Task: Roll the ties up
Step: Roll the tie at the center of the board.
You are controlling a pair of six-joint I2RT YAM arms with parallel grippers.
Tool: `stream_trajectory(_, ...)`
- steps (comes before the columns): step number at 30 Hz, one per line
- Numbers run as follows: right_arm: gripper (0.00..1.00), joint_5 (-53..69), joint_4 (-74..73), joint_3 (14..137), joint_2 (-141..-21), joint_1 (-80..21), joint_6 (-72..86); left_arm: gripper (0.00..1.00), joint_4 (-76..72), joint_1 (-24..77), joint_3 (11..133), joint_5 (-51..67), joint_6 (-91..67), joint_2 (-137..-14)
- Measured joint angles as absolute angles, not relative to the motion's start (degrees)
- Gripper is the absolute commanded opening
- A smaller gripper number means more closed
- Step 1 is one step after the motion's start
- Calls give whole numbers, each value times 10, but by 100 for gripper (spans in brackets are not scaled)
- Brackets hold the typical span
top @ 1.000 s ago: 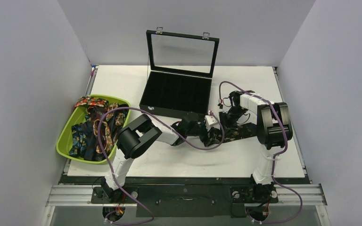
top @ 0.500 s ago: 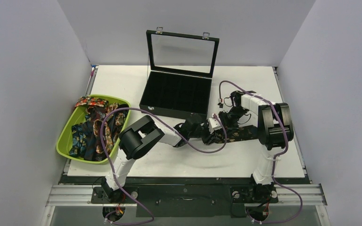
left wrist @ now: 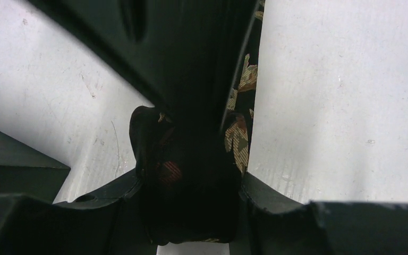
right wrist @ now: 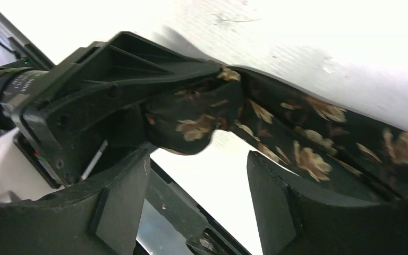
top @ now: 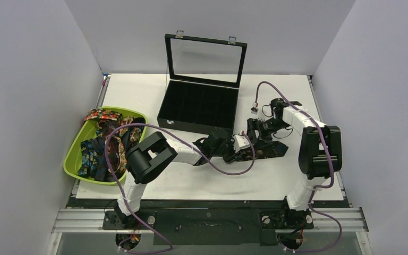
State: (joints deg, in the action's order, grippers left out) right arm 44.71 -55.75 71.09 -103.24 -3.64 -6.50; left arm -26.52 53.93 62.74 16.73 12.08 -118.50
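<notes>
A dark tie with tan-gold florals (top: 270,151) lies on the white table, its left end rolled into a small bundle (left wrist: 191,175). My left gripper (left wrist: 188,183) is shut on that roll; the unrolled strip (left wrist: 241,106) runs away from it. From above, the left gripper (top: 232,151) sits at the table's middle. My right gripper (right wrist: 196,196) stands open just short of the roll (right wrist: 191,125) with nothing between its fingers, and the flat strip (right wrist: 319,141) passes to its right. It hovers a little behind the tie (top: 253,133). More ties (top: 106,146) fill a green bin.
The green bin (top: 73,154) sits at the table's left edge. An open black case (top: 199,109) with a glass lid stands behind the grippers. Purple cables loop over both arms. The left gripper's body (right wrist: 101,90) is close to the right fingers.
My right gripper has opened, let go of the tie and risen slightly. My left gripper has closed on the rolled end and kept hold of it.
</notes>
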Motion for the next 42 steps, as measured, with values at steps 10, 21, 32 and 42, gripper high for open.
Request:
stream_trajectory(10, 1, 476, -528, 697, -1060, -77, -43, 18, -223, 542, 648, 166, 137, -1185)
stream_trajectory(21, 0, 443, -532, 696, -1068, -56, -36, 65, -218, 538, 644, 165, 151, -1178)
stream_trajectory(32, 0, 338, -539, 707, -1106, -23, -10, 77, -243, 528, 601, 210, 151, -1153)
stream_trajectory(42, 0, 301, -555, 724, -1112, -50, -32, 90, -306, 528, 601, 239, 140, -1153)
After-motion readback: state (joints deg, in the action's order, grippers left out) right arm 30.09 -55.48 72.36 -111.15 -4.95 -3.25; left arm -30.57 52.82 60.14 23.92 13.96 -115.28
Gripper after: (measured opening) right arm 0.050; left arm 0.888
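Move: The rolled part of the tie sits between the left gripper's fingers, its middle only about 1 cm to the right of that hand point. From the raised, open right gripper, this roll lies some 7 cm to the left, 1 cm back and about 5 cm below. The tie's flat remainder is centred some 2 cm to the right hand's right, level with it in reach and 8 cm below; the display case stands about 27 cm left and 20 cm ahead, 6 cm lower. Bring the right gripper about 3 cm left towards the roll and slightly down, shut it on the tie's cloth, then draw it some 6 cm right and 4–5 cm down, tipping the fingers further down. Keep the left grip until the right has closed, then open wide, let go of the roll, ease off leftward and back, and lift about 3 cm. ##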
